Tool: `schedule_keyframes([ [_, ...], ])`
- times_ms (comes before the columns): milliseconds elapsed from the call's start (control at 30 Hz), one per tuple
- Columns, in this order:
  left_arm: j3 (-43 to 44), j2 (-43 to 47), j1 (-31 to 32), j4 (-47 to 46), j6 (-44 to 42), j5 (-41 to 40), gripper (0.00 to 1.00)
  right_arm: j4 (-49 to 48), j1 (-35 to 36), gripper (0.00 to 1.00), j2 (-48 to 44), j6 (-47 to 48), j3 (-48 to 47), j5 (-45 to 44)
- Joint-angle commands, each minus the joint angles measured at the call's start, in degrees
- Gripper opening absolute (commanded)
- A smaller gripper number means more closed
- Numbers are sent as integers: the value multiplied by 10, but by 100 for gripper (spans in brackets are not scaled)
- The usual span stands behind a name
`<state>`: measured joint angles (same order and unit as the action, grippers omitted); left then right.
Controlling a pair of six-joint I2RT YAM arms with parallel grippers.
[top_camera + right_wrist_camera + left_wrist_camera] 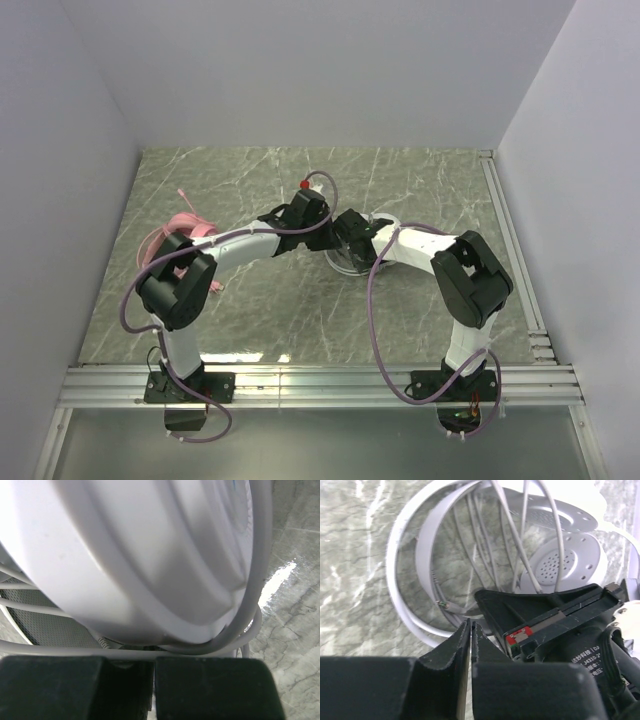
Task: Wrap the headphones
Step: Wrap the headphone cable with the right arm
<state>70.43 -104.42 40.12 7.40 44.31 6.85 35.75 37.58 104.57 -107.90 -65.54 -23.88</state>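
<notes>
The white headphones [362, 262] lie mid-table, with their ear cup [560, 565] and headband [427, 545] filling the left wrist view. Their pale cable [520, 540] runs in several strands across the band. Its plug end [441, 603] sits just beyond my left gripper [471, 624], which is shut; I cannot tell whether it pinches the cable. My right gripper [154, 660] is shut right under an ear cup [140, 555], with a cable strand [75, 651] across its tips. From above, the left gripper [325, 232] and right gripper [348, 232] meet over the headset. The pink headphones [185, 232] lie far left, partly behind my left arm.
The green marble tabletop [300, 310] is walled on three sides. An aluminium rail [320, 380] runs along the near edge and another rail [510, 240] along the right side. Purple arm cables [375, 320] hang over the near half of the table.
</notes>
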Motion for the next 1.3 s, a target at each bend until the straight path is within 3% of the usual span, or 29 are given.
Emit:
schedule_keyframes([
  [0, 23, -15, 3, -28, 5, 34, 8, -10, -8, 0, -11, 1, 14, -2],
  [400, 57, -90, 2, 1, -8, -12, 5, -3, -7, 0, -9, 4, 6, -7],
  [600, 79, -113, 2, 17, -16, -20, 6, -48, -8, 0, -24, 44, 30, -10],
  [733, 92, -120, 1, 31, -24, -25, 6, -65, -8, 15, -53, 60, 46, -25],
  [900, 95, -124, -9, 33, -28, -13, 6, -70, -8, 19, -82, 68, 65, -35],
  [1033, 76, -126, -19, 10, -22, 14, 6, -63, -8, 33, -110, 74, 67, -39],
  [1267, 79, -117, -22, 16, -27, 19, 6, -83, -8, 45, -145, 100, 86, -34],
])
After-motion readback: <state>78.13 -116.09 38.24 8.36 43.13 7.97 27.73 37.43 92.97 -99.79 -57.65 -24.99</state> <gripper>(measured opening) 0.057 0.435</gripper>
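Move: The white cable wound around the headphones lies right at the right gripper's shut tips, about 7 cm to the right of the left hand, 2 cm ahead and 7 cm lower. From the right hand, the near ear cup is roughly 5 cm right and 1 cm back, the far ear cup some 7 cm ahead and 4 cm right. The headband's middle is about 8 cm left of the right hand, level with it. Lower the left gripper about 5 cm towards the headband beside the cable, its fingers nearly shut, then ease it some 3 cm forward. Keep the right gripper still on the cable at first; once the left is low, open it to nearly half, let go and raise it about 4 cm off the coil, tilting its fingertips about 10 degrees outward. ##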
